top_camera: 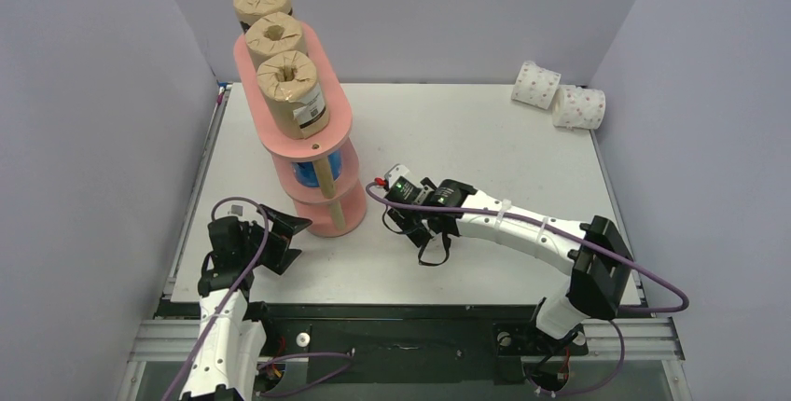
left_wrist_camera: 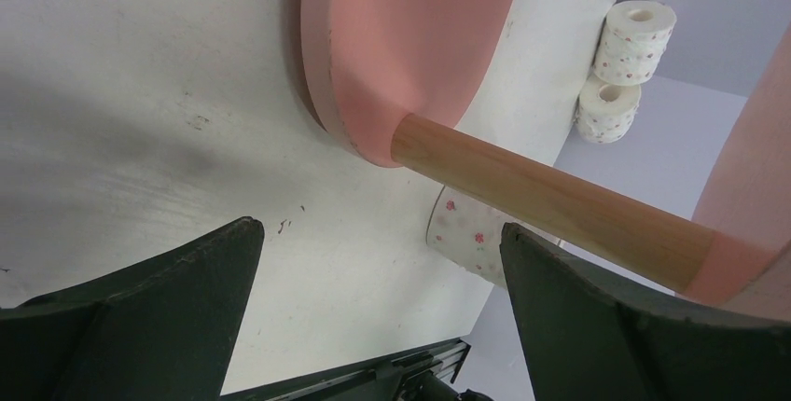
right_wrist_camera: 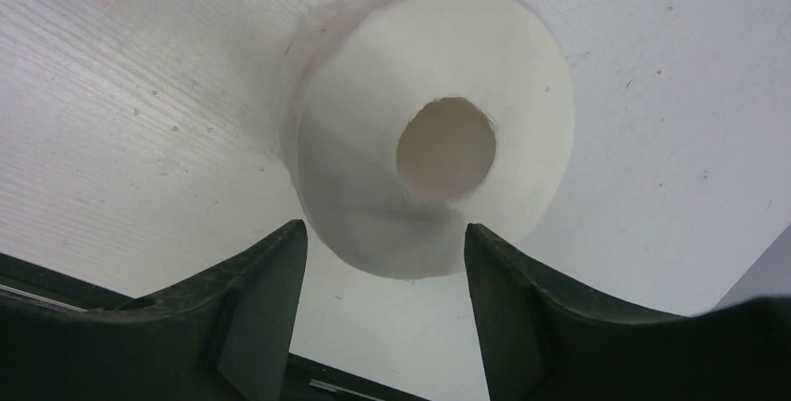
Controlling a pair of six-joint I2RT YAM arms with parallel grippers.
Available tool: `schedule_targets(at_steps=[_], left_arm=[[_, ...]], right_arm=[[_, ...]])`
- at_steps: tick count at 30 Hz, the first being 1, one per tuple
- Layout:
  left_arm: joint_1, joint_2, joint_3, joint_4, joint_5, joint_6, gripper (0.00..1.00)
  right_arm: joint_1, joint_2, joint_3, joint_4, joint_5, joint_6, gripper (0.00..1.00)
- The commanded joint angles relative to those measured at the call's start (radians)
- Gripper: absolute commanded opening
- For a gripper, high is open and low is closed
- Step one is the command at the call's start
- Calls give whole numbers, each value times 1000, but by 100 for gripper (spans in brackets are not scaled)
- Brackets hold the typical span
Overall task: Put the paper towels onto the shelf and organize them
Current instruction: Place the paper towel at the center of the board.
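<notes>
The pink shelf (top_camera: 341, 114) stands at the left of the table, with three brown paper towels (top_camera: 293, 93) upright on its top board and a blue one (top_camera: 308, 174) on the middle tier. A white pink-dotted roll (right_wrist_camera: 354, 168) stands on end on the table, just beyond the fingertips of my right gripper (right_wrist_camera: 382, 233), whose jaws are apart and off it. In the top view that gripper (top_camera: 424, 233) hides the roll. The left wrist view shows this roll (left_wrist_camera: 464, 228) past a wooden post (left_wrist_camera: 550, 200). My left gripper (top_camera: 291, 240) is open and empty by the shelf's base (left_wrist_camera: 410, 37).
Two more white dotted rolls (top_camera: 535, 84) (top_camera: 578, 107) lie at the far right corner of the table, also visible in the left wrist view (left_wrist_camera: 634, 42). Grey walls close in on the left, back and right. The black front rail (top_camera: 401, 312) runs between the arm bases.
</notes>
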Motion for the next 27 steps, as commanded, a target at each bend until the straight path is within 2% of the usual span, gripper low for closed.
schedule_targets(at_steps=[1, 7, 10, 11, 14, 17, 27], left_arm=[[10, 8, 6, 36, 7, 16, 99], [13, 14, 6, 40, 3, 20, 99], [17, 18, 6, 41, 4, 23, 100], [17, 19, 7, 41, 4, 24, 99], [21, 24, 14, 36, 4, 32, 99], [27, 26, 18, 28, 4, 40, 99], [37, 31, 6, 9, -14, 60, 100]], right_arm=[[5, -54, 6, 26, 4, 15, 61], [-24, -175, -11, 72, 124, 116, 64], [-82, -298, -75, 193, 163, 206, 64], [-138, -328, -124, 229, 138, 263, 67], [-273, -455, -245, 395, -92, 391, 76], [-392, -488, -341, 470, -250, 425, 78], [-420, -445, -441, 568, -383, 423, 78]])
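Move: The paper towel I have just set upright on the table is right at my right fingertips, its middle about 4 cm ahead, 1 cm right and roughly 7 cm below that hand. The near end of the shelf's bottom board lies some 21 cm to the left of that hand, 8 cm ahead and 11 cm lower. From my left hand the paper towel is about 28 cm to the right, 4 cm ahead and 3 cm down. My right fingers go on opening as I lift them clear of the upright paper towel, about 8 cm up, swinging right and forward over its right side. Meanwhile the wrist rolls its left side up and turns clockwise, some 50 degrees in all, so the fingers slant forward-left. Then I sink about 4 cm and ease back left beside the roll. ##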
